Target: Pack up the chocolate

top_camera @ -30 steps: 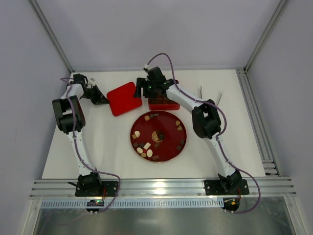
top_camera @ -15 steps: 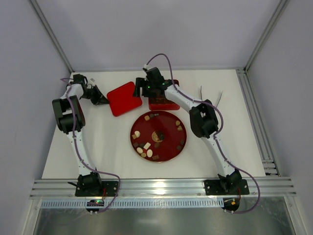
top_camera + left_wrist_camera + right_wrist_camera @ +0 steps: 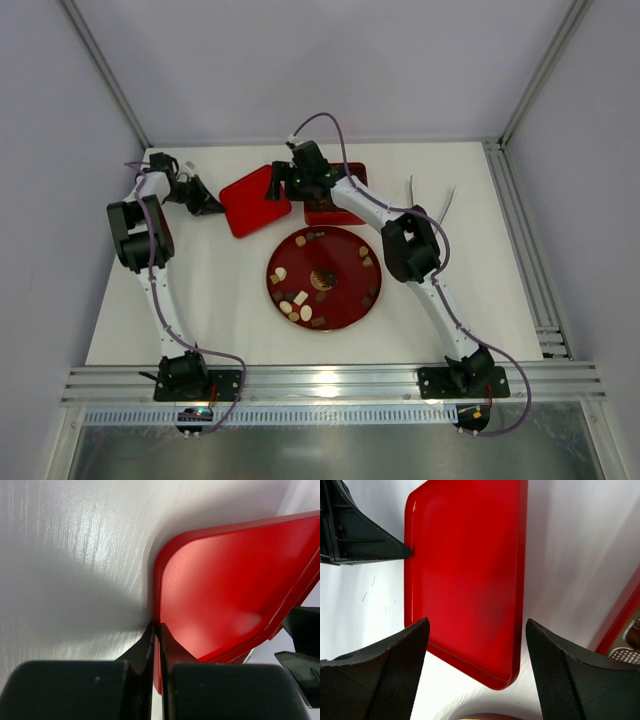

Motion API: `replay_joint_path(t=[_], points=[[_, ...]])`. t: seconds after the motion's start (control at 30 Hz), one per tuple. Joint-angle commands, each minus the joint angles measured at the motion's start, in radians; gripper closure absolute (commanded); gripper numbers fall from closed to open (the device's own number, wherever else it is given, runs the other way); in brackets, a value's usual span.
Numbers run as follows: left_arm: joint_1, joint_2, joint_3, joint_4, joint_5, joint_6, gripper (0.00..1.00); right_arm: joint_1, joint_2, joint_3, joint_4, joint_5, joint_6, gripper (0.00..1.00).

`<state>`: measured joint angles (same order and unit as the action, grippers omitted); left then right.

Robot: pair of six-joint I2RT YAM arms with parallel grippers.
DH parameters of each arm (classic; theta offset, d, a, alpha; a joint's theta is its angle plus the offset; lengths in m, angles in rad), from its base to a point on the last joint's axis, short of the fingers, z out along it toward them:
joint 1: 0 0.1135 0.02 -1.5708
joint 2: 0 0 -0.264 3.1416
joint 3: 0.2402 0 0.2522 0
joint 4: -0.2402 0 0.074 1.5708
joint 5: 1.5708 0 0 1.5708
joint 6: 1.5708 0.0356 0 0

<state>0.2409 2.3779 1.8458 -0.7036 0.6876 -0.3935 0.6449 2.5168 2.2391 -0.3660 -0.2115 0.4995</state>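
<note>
Several small chocolate pieces (image 3: pixel 300 298), dark brown, light brown and cream, lie on the round red plate (image 3: pixel 345 262). A square red lid (image 3: pixel 250 203) lies at the back left, and also shows in the left wrist view (image 3: pixel 215 590) and the right wrist view (image 3: pixel 465 580). My left gripper (image 3: pixel 211 207) (image 3: pixel 156 626) is shut on the lid's left edge. My right gripper (image 3: pixel 275 186) (image 3: pixel 476 625) is open above the lid's right part, with nothing between its fingers. A red box (image 3: pixel 340 212) sits behind the plate, partly hidden by the right arm. One of its edges (image 3: pixel 620 622) holds a brown piece (image 3: pixel 634 635).
The left gripper's fingers (image 3: pixel 365 540) touch the lid's left edge in the right wrist view. The plate has a gold emblem (image 3: pixel 321 277) at its centre. Metal rails run along the table's right side (image 3: pixel 520 240) and near edge (image 3: pixel 330 382).
My right gripper has moved slightly left, over the lid's right part. The left gripper and lid have stayed put.
</note>
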Motion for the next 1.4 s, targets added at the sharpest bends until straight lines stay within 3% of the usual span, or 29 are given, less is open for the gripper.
replay_joint_path(t=[0.0,0.1,0.43,1.0,1.2,1.37], points=[[-0.002,0.064,-0.002,-0.053,-0.066,0.024,1.0,0.01,0.01,0.042,0.032,-0.003,0.022,0.22],[-0.002,0.07,0.001,-0.057,-0.062,0.025,1.0,0.01,0.01,0.042,0.053,-0.032,0.046,0.23],[-0.009,0.067,0.007,-0.062,-0.06,0.028,1.0,0.007,0.019,0.039,0.122,-0.115,0.119,0.42],[-0.009,0.015,0.026,-0.069,-0.039,0.03,0.99,-0.016,0.001,-0.001,0.22,-0.213,0.224,0.94],[-0.012,-0.039,0.035,-0.073,-0.056,0.03,0.82,-0.03,-0.056,-0.078,0.292,-0.218,0.249,0.96],[-0.012,-0.111,0.056,-0.088,-0.094,0.042,0.54,-0.039,-0.095,-0.096,0.311,-0.215,0.249,0.96]])
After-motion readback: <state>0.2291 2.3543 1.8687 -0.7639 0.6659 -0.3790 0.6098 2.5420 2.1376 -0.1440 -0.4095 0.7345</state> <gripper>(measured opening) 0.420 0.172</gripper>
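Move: The lid's middle is about 7 cm to the left of the right hand, level with it front to back and some 6 cm below; its right edge already lies between those open fingers. From the left hand, whose shut tips are at the left edge, the middle is about 9 cm right, 2 cm ahead, at nearly its height. The box sits 15 cm right and 2 cm ahead of the right hand, the plate 12 cm right and 20 cm back. The right hand shuts its wide fingers on the lid's right edge while travelling about 3 cm left and rising some 2 cm, rolling its left side up and tipping down, roughly 15 degrees in all, then keeps the pinch as it drops about 2.5 cm and comes back right by 1.5 cm. The left hand holds its shut tips at the lid's left edge nearly the whole time, only at the end spreading them to about half open across that rim and lifting about 1 cm. ##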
